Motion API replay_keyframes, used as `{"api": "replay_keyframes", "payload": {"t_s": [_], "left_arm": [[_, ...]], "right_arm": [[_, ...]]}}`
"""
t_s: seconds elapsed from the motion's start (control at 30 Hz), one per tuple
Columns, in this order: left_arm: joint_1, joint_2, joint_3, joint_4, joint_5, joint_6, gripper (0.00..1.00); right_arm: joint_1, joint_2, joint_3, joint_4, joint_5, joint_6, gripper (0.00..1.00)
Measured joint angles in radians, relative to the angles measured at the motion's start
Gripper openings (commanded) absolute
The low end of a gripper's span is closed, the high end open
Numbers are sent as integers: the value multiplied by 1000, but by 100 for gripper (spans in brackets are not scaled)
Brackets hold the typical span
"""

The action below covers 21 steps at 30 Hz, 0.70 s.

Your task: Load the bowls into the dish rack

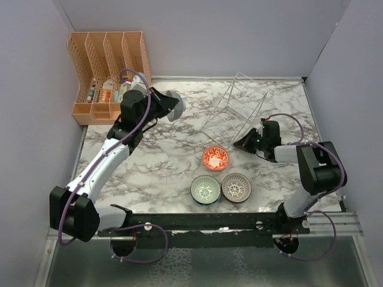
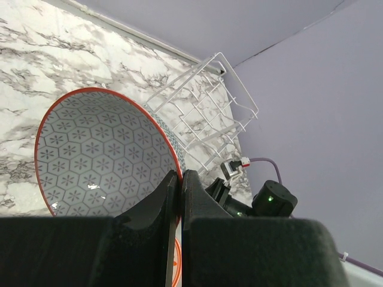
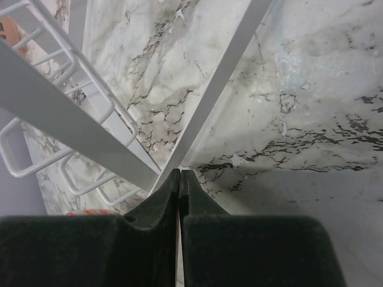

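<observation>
My left gripper (image 2: 181, 173) is shut on the rim of a red-rimmed bowl (image 2: 102, 155) with a pale hexagon pattern inside. It holds this bowl (image 1: 175, 106) in the air, left of the white wire dish rack (image 1: 235, 110). Three more bowls sit on the marble in front of the rack: an orange-red one (image 1: 215, 158), a teal one (image 1: 204, 189) and a brown-grey one (image 1: 236, 187). My right gripper (image 1: 245, 142) is shut, low at the rack's near right corner. In the right wrist view its tips (image 3: 179, 173) meet where two rack wires (image 3: 72, 113) converge; whether a wire is pinched does not show.
An orange slotted file organizer (image 1: 111, 72) with small items stands at the back left corner. Lilac walls close in the marble table (image 1: 161, 161) on three sides. The right arm's elbow (image 1: 320, 167) rests near the table's right edge.
</observation>
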Motion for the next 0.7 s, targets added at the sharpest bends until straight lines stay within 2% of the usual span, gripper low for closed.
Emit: {"api": "replay_keyframes", "payload": {"t_s": [0.33, 0.7], "left_arm": [[14, -18, -9, -4, 0, 4, 0], [31, -26, -15, -5, 0, 14, 0]], "right_arm": [[28, 79, 21, 57, 0, 60, 1], [95, 219, 159, 114, -4, 107, 1]]}}
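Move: My right hand's shut fingers are just above the table at the dish rack's near corner, which sits about 3 cm to their left and level with them. The rack's middle lies some 14 cm straight ahead and 4 cm up. The orange bowl is about 8 cm left and 5 cm back from the fingers. From my left hand, holding the grey bowl up high, the rack's middle is roughly 26 cm right, 11 cm ahead and 25 cm below. I shove the rack's near corner round with my closed right fingertips: first they sink about 1 cm beside the corner, then they sweep level, left and forward some 6 cm, past the far side of the orange bowl. The fingertips bear on the rack's right-hand side close to the corner, gathering speed, fingers kept shut and the wrist hardly turning. ##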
